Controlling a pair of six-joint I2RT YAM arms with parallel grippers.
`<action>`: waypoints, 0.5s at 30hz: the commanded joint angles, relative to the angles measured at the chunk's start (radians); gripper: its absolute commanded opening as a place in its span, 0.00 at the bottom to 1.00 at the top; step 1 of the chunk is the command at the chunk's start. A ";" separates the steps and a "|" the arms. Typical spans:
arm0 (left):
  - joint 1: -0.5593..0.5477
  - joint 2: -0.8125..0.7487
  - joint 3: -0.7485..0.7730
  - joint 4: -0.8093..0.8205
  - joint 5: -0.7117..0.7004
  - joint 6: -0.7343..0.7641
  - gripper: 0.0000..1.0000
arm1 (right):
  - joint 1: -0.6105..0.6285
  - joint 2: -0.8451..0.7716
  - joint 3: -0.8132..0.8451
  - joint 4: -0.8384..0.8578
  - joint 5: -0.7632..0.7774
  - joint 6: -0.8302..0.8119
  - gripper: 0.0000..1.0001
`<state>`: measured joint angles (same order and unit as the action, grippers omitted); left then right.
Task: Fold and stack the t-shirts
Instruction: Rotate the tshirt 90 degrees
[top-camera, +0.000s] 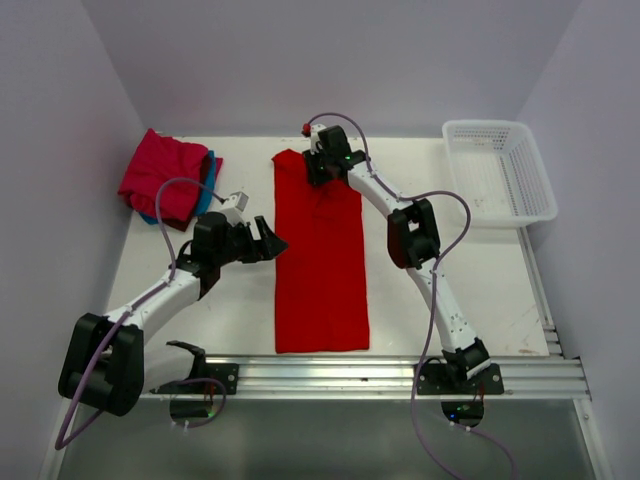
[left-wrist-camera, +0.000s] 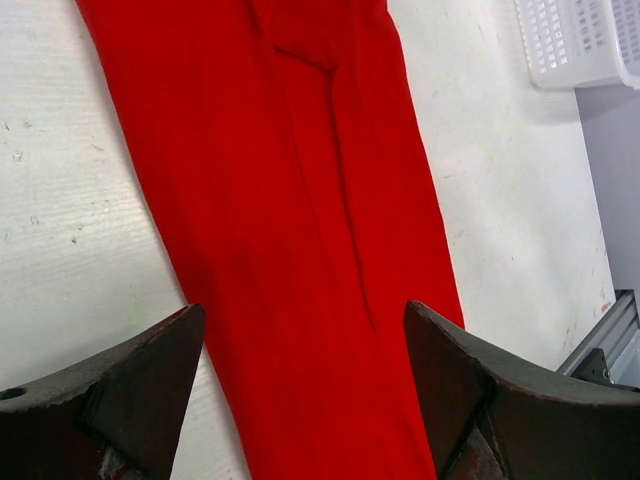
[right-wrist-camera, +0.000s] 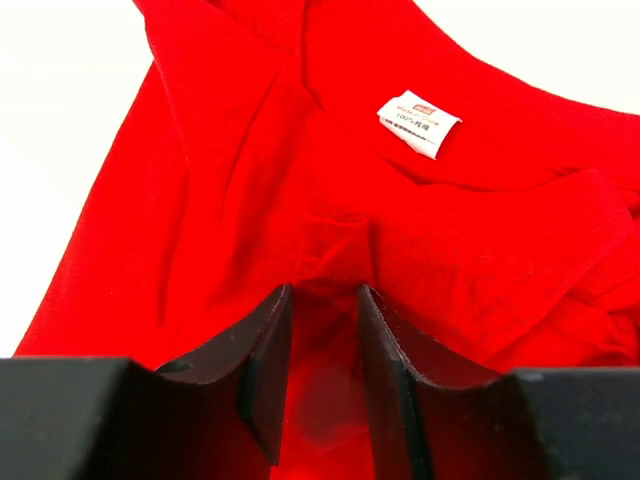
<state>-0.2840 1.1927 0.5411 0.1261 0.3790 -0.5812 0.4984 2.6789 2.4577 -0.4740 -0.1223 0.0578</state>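
A bright red t-shirt (top-camera: 320, 270) lies as a long narrow strip down the middle of the table (top-camera: 450, 260). My right gripper (top-camera: 318, 165) is at its far collar end. In the right wrist view its jaws (right-wrist-camera: 325, 290) stand narrow, with a raised fold of the red cloth (right-wrist-camera: 250, 150) not yet pinched between them, just below the white neck label (right-wrist-camera: 418, 122). My left gripper (top-camera: 272, 243) hovers open at the strip's left edge, about halfway along. In the left wrist view the red cloth (left-wrist-camera: 300, 200) shows between the spread fingers (left-wrist-camera: 300, 310). A crimson-pink t-shirt (top-camera: 160, 175) lies folded on a teal-blue one (top-camera: 207, 190) at the back left.
A white mesh basket (top-camera: 498, 170) stands at the back right corner. An aluminium rail (top-camera: 400, 375) runs along the near edge with both arm bases on it. Grey walls close in the table on three sides.
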 joint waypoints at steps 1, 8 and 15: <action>-0.006 -0.022 -0.010 0.030 0.008 0.032 0.84 | 0.000 0.016 0.023 0.014 0.009 -0.007 0.33; -0.007 -0.033 -0.013 0.018 0.000 0.035 0.83 | 0.000 0.019 0.003 0.015 0.012 0.008 0.08; -0.007 -0.041 -0.017 0.015 0.000 0.035 0.83 | -0.001 -0.008 -0.045 0.029 0.016 0.011 0.00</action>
<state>-0.2840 1.1767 0.5407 0.1253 0.3786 -0.5804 0.4984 2.6846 2.4386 -0.4591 -0.1215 0.0669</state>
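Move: The gathered pleat of the t-shirt lies right at the right fingertips, about 1 cm ahead and 1 cm lower; from the left hand it is some 25 cm ahead, 9 cm to the right and 9 cm down. From the right hand, the t-shirt's white label sits about 7 cm ahead and 2 cm left, the folded stack some 36 cm left and roughly level, and the white basket about 46 cm right and 3 cm ahead. The right hand stays in place over the collar end of the t-shirt and shuts its fingers, open about a third, all the way, their tips drawing together at the pleat and pinching it. As they come together the hand sinks about 1 cm into the cloth, late and slowly, with no turn of the wrist, still slanted forward and to the left. ##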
